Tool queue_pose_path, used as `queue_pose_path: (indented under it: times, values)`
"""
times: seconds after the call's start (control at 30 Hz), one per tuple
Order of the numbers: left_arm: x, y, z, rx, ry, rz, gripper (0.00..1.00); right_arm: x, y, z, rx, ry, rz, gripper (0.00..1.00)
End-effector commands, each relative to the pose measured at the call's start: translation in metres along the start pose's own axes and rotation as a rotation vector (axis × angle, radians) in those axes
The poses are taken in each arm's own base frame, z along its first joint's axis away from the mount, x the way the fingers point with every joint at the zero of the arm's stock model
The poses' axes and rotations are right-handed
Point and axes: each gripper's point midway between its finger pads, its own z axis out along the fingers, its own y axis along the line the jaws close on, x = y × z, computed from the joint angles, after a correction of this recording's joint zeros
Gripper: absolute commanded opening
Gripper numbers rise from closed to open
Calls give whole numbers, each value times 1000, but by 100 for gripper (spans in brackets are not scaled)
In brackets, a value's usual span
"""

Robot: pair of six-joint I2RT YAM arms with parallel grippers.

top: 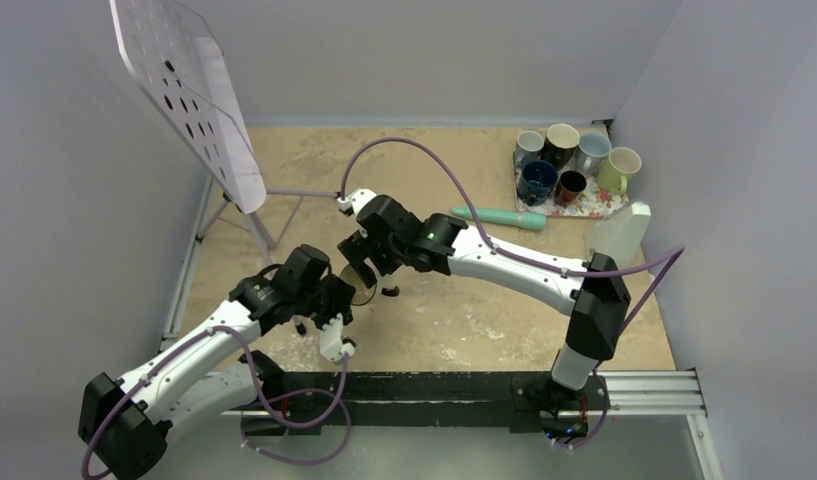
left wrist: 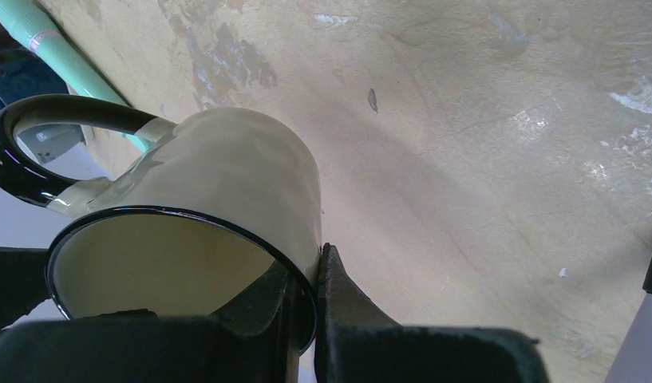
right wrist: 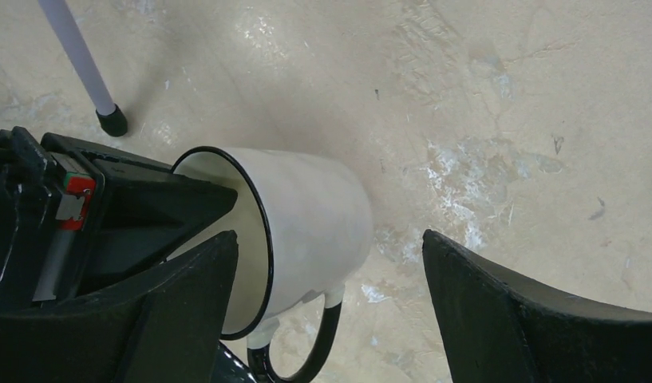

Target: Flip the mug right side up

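Note:
The mug is cream with a black rim and a black handle. It lies on its side over the sandy table, its mouth facing my left gripper. My left gripper is shut on the rim, one finger inside the mug and one outside. In the right wrist view the mug sits below and between my right gripper's fingers, handle toward the camera. My right gripper is open and touches nothing. In the top view both grippers meet at the table's middle, left gripper and right gripper, with the mug mostly hidden between them.
Several mugs stand on a floral tray at the back right. A teal cylinder lies in front of it. A perforated board on a tripod stand rises at the back left; one foot stands near the mug.

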Motion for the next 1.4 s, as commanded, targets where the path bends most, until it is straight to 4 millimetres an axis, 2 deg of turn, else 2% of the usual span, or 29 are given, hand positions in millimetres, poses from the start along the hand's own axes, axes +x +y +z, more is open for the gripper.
queue_pose_path:
  times: [0.0, 0.1, 0.17, 0.2, 0.23, 0.27, 0.3, 0.33, 0.37, 0.47, 0.5, 0.57, 0.63, 0.73, 0.83, 0.93, 1.03, 1.13, 1.17, 1.23, 1.37]
  values:
    - [4, 42, -15, -119, 18, 93, 0, 2, -5, 9, 66, 22, 34, 85]
    - [6, 50, -15, -156, 23, 81, 0, 21, -11, 32, 127, 119, 28, 78]
    - [7, 59, -17, -196, 26, 58, 0, 32, -14, 43, 154, 178, 18, 75]
    - [8, 63, -19, -217, 28, 43, 0, 36, -15, 46, 165, 195, 18, 71]
    - [9, 67, -20, -234, 30, 37, 0, 37, -16, 47, 179, 199, 24, 62]
    - [10, 71, -21, -253, 32, 32, 0, 37, -18, 47, 191, 195, 34, 45]
    - [9, 73, -22, -268, 28, 32, 0, 35, -21, 45, 200, 185, 53, 28]
    - [8, 75, -23, -281, 27, 30, 0, 32, -24, 42, 213, 171, 71, 4]
    - [8, 78, -24, -297, 25, 29, 0, 30, -28, 39, 223, 157, 90, 0]
    - [6, 86, -27, -361, 19, 27, 0, 27, -43, 32, 245, 137, 144, 0]
    - [5, 89, -28, -387, 16, 30, 11, 26, -48, 29, 250, 129, 162, 0]
    - [3, 94, -30, -427, 12, 34, 39, 24, -62, 23, 257, 111, 204, 0]
    - [2, 95, -32, -439, 7, 34, 55, 18, -78, 14, 255, 81, 252, 0]
    - [-2, 93, -33, -445, -5, 24, 66, 8, -105, -1, 261, 24, 323, 0]
    - [-3, 95, -37, -478, -12, -5, 75, -5, -147, -28, 317, -48, 390, 0]
    - [-1, 93, -36, -478, -13, -46, 79, -8, -214, -68, 465, -110, 466, 0]
    - [-1, 89, -34, -479, -15, -73, 79, 7, -293, -123, 701, -155, 551, 0]
    - [-5, 84, -31, -480, -31, -90, 79, 26, -356, -172, 863, -217, 648, 0]
    - [-6, 82, -30, -479, -36, -95, 79, 39, -378, -185, 907, -237, 688, 0]
    - [-6, 78, -28, -481, -37, -106, 79, 51, -405, -203, 956, -299, 749, 0]
    - [-8, 73, -25, -488, -44, -132, 79, 73, -449, -226, 1109, -333, 837, 0]
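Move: The cream mug, mouth up, is still pinched at its rim by my left hand. Its middle is some 4 cm ahead, 5 cm right and 4 cm below that hand. From my open right hand it is level ahead, 3 cm left and 11 cm down. From the right hand, the floral tray is about 21 cm ahead and 41 cm right, the teal tube 15 cm ahead and 26 cm right, and the tripod foot 9 cm back and 16 cm left, all lower. I sink my right hand about 8 cm to the mug and close its fingers across the wall at the rim while my left keeps hold. My left then opens and draws up off the rim, tilting some 20 degrees. With my right I carry the mug fast rightward, roughly 45 cm, also forward and up to the tray, turning clockwise about 70 degrees. ##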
